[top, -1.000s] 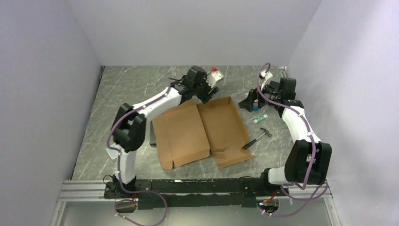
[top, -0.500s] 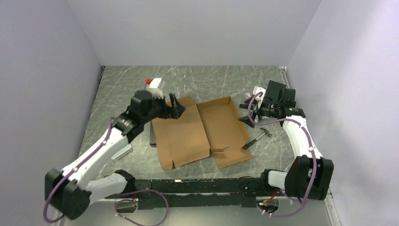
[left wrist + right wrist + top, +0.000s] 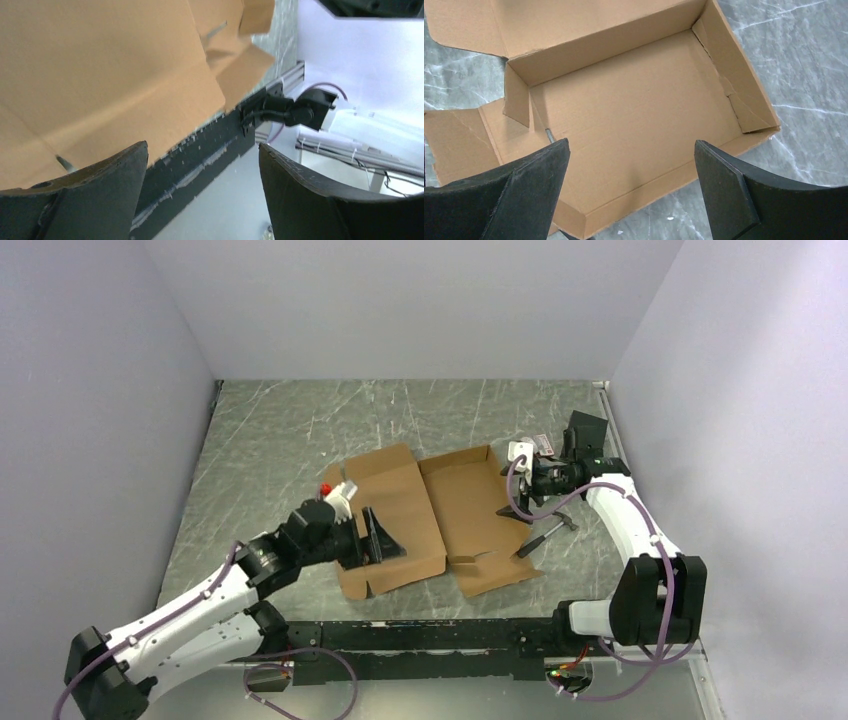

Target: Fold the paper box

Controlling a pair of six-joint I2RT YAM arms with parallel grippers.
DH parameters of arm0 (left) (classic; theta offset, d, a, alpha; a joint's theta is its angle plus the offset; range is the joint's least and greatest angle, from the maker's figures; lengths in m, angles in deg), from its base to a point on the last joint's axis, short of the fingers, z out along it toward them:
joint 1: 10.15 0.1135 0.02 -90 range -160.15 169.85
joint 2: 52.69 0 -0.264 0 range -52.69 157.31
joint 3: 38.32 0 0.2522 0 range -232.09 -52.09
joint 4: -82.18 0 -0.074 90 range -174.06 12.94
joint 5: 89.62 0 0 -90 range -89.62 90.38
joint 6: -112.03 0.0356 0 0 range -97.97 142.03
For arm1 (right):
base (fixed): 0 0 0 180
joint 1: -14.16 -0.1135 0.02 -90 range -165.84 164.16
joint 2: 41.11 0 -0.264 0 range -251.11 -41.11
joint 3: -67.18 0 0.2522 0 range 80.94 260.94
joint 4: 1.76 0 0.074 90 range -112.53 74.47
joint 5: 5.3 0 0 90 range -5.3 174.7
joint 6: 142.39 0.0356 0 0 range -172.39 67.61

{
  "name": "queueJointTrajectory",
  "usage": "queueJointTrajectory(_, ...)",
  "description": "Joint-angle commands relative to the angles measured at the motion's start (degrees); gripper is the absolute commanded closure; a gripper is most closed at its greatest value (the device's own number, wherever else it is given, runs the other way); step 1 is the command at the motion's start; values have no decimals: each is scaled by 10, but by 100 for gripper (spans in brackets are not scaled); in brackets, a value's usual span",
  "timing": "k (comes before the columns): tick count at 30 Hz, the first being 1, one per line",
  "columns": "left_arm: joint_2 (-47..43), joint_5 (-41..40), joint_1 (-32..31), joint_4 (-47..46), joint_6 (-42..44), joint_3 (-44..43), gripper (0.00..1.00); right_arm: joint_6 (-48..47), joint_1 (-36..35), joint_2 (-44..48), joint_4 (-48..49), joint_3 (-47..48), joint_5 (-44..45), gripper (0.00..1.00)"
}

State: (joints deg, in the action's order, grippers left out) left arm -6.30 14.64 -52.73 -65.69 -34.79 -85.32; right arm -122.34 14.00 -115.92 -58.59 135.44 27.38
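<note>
The paper box (image 3: 430,515) lies open and flat on the marble table: a lid panel on the left, a shallow tray (image 3: 634,100) with raised walls on the right. My left gripper (image 3: 385,540) hovers open over the lid panel's near part. In the left wrist view its fingers (image 3: 202,180) hold nothing, with cardboard (image 3: 100,75) behind them. My right gripper (image 3: 512,498) stands open above the tray's right wall. Its fingers (image 3: 631,185) are empty and apart from the cardboard.
A hammer (image 3: 548,532) lies on the table just right of the box, near my right arm. The black mounting rail (image 3: 420,635) runs along the near edge. Pale walls close in the table on three sides.
My left arm has swung from the box's far edge round to the near left, over the lid. My right gripper has moved left to the tray's right wall.
</note>
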Motion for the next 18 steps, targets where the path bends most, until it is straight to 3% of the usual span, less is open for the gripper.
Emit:
queueJointTrajectory(1, -39, -82, -82, -20, -135, 41, 14, 13, -18, -2, 28, 27, 16, 0)
queueJointTrajectory(6, -8, -199, -163, -45, -196, 63, 12, 37, -18, 12, 54, 2, 21, 0)
queueJointTrajectory(14, 101, -287, -167, -153, -255, 63, 11, 43, -18, 12, 55, -9, 11, 0)
queueJointTrajectory(18, 148, -287, -167, -121, -296, 28, 13, 41, -18, 15, 56, -13, 9, 0)
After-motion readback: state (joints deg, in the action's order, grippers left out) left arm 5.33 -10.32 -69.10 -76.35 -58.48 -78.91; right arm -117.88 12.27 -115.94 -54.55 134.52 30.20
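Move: The left hand hangs open over the brown left panel. That panel's near flap lies about 8 cm back, 4 cm right and 13 cm below it. The panel's middle is some 7 cm ahead and 12 cm below. The box tray's middle lies roughly 20 cm to the hand's right and 11 cm ahead, and the tray's loose near flap 25 cm right and 7 cm back. From the right hand the panel's near flap is about 21 cm back, 23 cm left and 12 cm lower. Down towards the near part of the left panel, by its flap crease, goes the left hand, sinking some 7 cm and edging about 3 cm right. It first swings back about 4 cm, then comes forward as much again, while the wrist turns roughly 20 degrees counter-clockwise and tips slightly down. The fingers stay wide open; no touch on the cardboard can be seen. ##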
